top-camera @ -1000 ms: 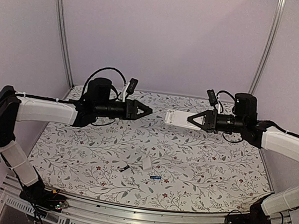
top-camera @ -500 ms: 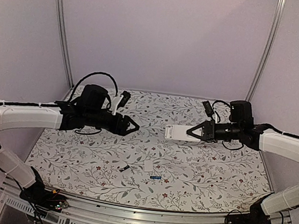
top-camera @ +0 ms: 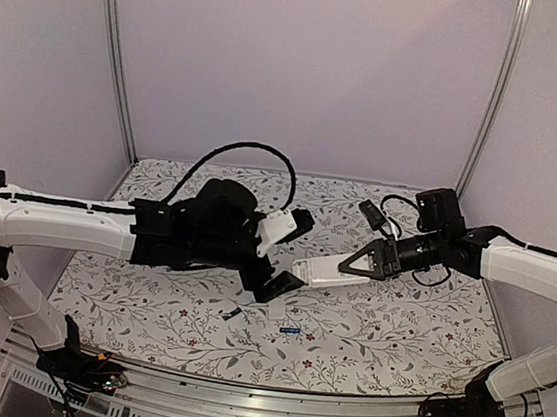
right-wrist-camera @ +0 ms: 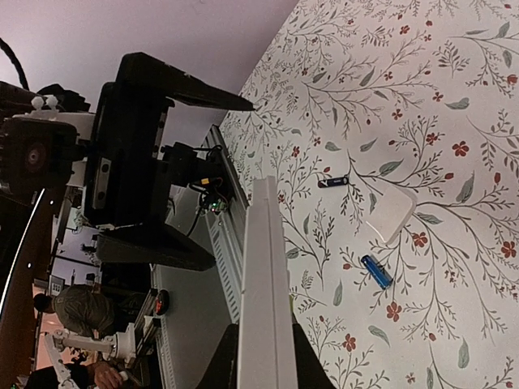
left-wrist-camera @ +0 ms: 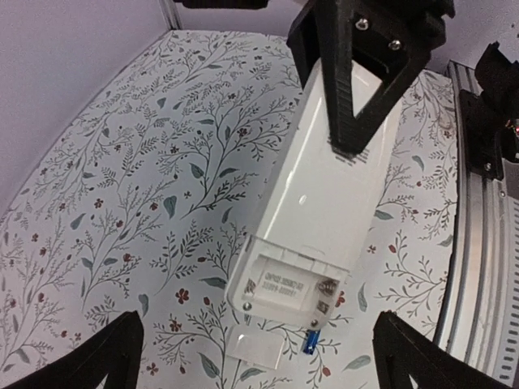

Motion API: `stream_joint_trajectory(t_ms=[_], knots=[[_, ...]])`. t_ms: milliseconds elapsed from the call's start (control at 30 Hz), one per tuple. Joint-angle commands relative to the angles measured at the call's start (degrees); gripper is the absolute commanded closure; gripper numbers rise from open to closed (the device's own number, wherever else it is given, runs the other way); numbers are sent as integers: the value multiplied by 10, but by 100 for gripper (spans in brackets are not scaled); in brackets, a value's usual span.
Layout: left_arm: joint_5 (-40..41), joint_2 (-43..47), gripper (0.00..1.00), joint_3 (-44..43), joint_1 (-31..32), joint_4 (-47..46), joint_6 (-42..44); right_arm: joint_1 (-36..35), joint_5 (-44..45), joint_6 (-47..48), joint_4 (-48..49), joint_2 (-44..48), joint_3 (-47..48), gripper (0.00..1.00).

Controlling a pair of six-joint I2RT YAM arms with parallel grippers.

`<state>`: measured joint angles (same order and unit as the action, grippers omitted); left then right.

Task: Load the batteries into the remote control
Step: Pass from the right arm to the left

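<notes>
My right gripper (top-camera: 371, 261) is shut on the remote control (top-camera: 324, 268), a long white handset held in the air and tilted down to the left. Its open battery bay (left-wrist-camera: 293, 288) faces the left wrist camera and has no cells in it. My left gripper (top-camera: 289, 254) stands wide open just short of the remote's free end, with nothing between its fingers (left-wrist-camera: 96, 356). On the table below lie the blue battery (top-camera: 291, 330) (left-wrist-camera: 310, 340) (right-wrist-camera: 377, 271) and the blackish battery (top-camera: 232, 313) (right-wrist-camera: 334, 182).
A small flat white cover piece (top-camera: 276, 309) (left-wrist-camera: 253, 350) (right-wrist-camera: 391, 212) lies on the flowered tablecloth between the two batteries. A metal rail (top-camera: 267, 396) runs along the near table edge. Upright frame posts (top-camera: 115, 49) stand at the back corners.
The left arm swung in to the centre and down, and its jaws opened wide. The right arm tipped the remote down and to the left, towards the left gripper.
</notes>
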<state>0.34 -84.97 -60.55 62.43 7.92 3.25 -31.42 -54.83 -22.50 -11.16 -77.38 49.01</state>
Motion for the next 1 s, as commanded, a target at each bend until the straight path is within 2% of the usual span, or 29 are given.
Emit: stream_joint_trajectory(t_ms=[0, 133, 267, 367, 500, 533, 567, 633, 667, 700, 733, 833, 967], knots=[[79, -66, 0, -54, 33, 47, 86, -14, -34, 11, -19, -7, 29, 100], [87, -103, 2, -88, 50, 57, 102, -21, -42, 11, -26, -15, 37, 100], [89, -123, 12, -105, 60, 63, 108, -24, -45, 15, -34, -24, 42, 100], [99, -130, 27, -111, 63, 65, 109, -26, -48, 16, -36, -27, 45, 100], [113, -132, 55, -113, 64, 63, 102, -26, -47, 12, -38, -35, 51, 99], [118, -131, 61, -113, 63, 59, 96, -26, -45, 11, -37, -35, 52, 96], [128, -131, 67, -112, 63, 54, 90, -26, -39, 9, -38, -36, 55, 86], [138, -130, 74, -110, 61, 45, 70, -25, -25, 3, -35, -35, 62, 75], [145, -130, 77, -106, 60, 35, 54, -25, -18, 2, -32, -33, 64, 65], [150, -128, 80, -103, 57, 24, 34, -25, -6, -2, -24, -32, 65, 51], [155, -128, 81, -99, 55, 14, 12, -25, 6, -15, -13, -28, 64, 44], [183, -126, 83, -97, 47, -9, -64, -24, 32, -53, 62, -17, 46, 33], [223, -125, 82, -102, 46, -33, -151, -24, 79, -141, 180, -2, 8, 32]])
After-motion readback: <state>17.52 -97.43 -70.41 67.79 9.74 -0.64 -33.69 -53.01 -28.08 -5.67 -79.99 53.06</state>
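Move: The remote control is still in the right gripper. Its middle lies about 7 cm to the left hand's right, roughly 1 cm ahead and 2 cm lower, or some 4 cm left of the right hand point and 2 cm below it. On the table, about 19 cm below the left hand, the battery cover lies some 3 cm ahead, level sideways. The blue battery is about 4 cm right and 2 cm back, the black battery 9 cm left, level fore and aft. Bring the open left gripper about 4 cm right and 4 cm down over the near end of the remote control, tilting it some 15 degrees, and close to pinch the end across its width. Meanwhile ease the right hand slightly back and left, holding still. Once the left has its grip, spread the right fingers to let go, and carry both hands forward and up, a few centimetres. ##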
